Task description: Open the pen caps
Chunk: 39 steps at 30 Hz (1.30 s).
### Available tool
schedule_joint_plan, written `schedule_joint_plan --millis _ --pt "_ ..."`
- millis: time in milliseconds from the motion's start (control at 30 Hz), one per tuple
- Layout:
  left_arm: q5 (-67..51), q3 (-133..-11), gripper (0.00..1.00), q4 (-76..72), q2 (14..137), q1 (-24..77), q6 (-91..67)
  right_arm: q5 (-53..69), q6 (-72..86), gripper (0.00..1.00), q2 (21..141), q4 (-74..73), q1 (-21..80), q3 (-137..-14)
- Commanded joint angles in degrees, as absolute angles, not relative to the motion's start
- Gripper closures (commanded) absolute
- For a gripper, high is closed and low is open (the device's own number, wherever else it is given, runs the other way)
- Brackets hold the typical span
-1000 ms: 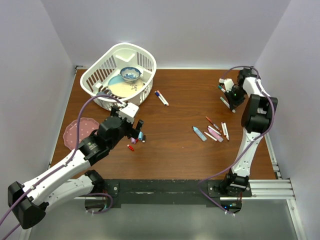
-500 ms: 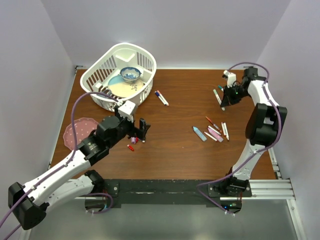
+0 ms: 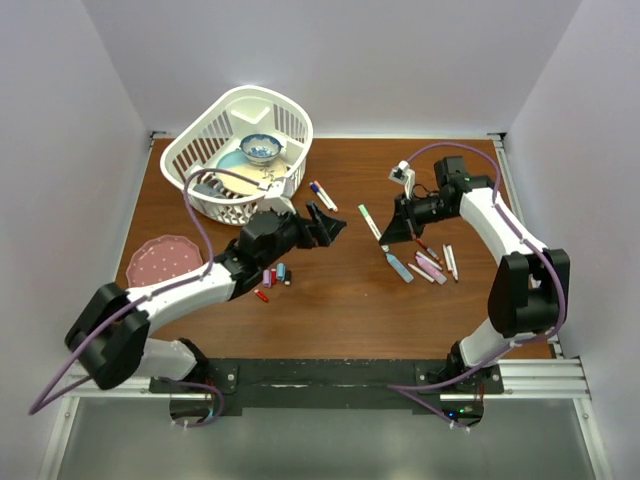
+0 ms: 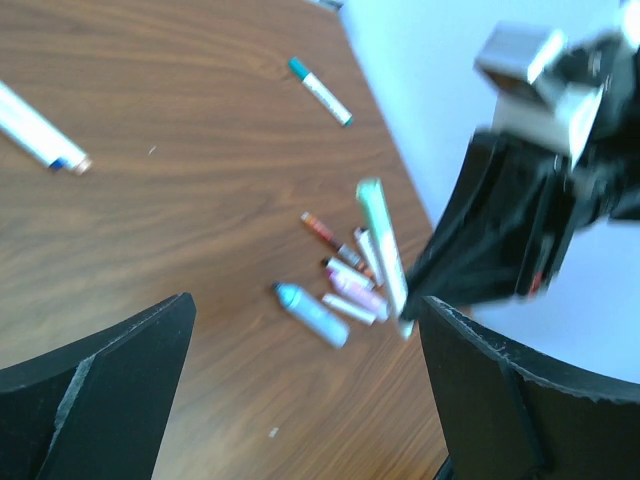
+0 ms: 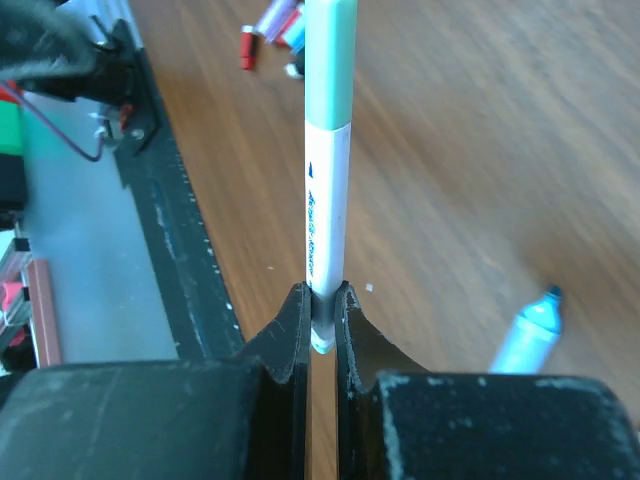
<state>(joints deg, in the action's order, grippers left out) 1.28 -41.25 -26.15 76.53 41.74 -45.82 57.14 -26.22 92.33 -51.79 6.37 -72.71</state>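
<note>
My right gripper [image 3: 392,232] [image 5: 322,310] is shut on the bare end of a white pen [image 3: 370,224] [image 5: 325,200]. The pen's green cap [image 5: 331,60] points away from the gripper, toward my left gripper [image 3: 330,222] [image 4: 310,390]. The left gripper stands wide open and empty just left of the cap tip. In the left wrist view the held pen [image 4: 383,250] hangs ahead between the fingers [image 4: 100,390]. Loose pen caps [image 3: 273,277] [image 5: 275,25] lie in front of the left gripper, with a red cap [image 3: 261,295] among them. More pens [image 3: 430,262] lie below the right gripper.
A white basket [image 3: 232,108] with a bowl [image 3: 261,149] stands at the back left. A pink plate [image 3: 162,261] lies on the left. A blue-tipped pen [image 3: 322,195] lies by the basket and a light-blue pen [image 3: 399,267] [image 4: 312,312] near the middle. A teal-capped pen [image 4: 320,90] lies farther back.
The right arm has swung from the back right toward the middle, carrying the green-capped pen. The left gripper has left the loose caps, moved right to meet it and stayed wide open.
</note>
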Motion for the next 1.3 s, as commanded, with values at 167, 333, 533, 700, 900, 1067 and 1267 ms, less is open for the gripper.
schedule_joint_plan --millis 167,333,533,700,900,1067,1267 --pt "2.8 -51.0 0.04 -33.6 85.3 42.0 -51.7 62.6 -27.5 1.00 88.9 -51.0 8.3 -70.7" --pt "5.1 -53.9 0.12 -29.8 87.8 43.1 -52.6 62.8 -27.5 1.00 88.8 -50.6 9.1 -70.4" --pt "4.8 -56.6 0.23 -26.5 90.3 44.0 -53.0 62.0 -27.2 1.00 88.9 -49.9 10.5 -70.1" --pt "3.6 -58.4 0.42 -24.6 92.1 45.0 -52.7 60.4 -26.1 1.00 89.0 -48.3 11.5 -69.4" --pt "1.2 -59.2 0.81 -24.3 92.9 45.0 -53.4 59.1 -25.2 1.00 89.1 -46.8 11.9 -68.9" --pt "-1.8 -58.8 1.00 -26.5 92.6 45.0 -53.4 58.8 -24.3 0.98 88.5 -44.8 12.0 -67.9" --pt "-12.0 -57.7 1.00 -35.1 94.7 45.0 -51.2 66.7 -21.9 0.41 87.1 -41.1 12.0 -65.6"
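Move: The green cap of the marker held by the right hand is about 10 cm to the left hand's right, some 4 cm ahead, level. From the right hand it is roughly 7 cm ahead, 5 cm left, 5 cm up. On the table some 15 cm below the right hand, the blue highlighter lies about 7 cm back and 5 cm right; the pink highlighter is about 11 cm farther right, 1 cm farther back. Left hand reaches about 8 cm right and pinches the cap; right brings the marker 4 cm left-back, then opens. ##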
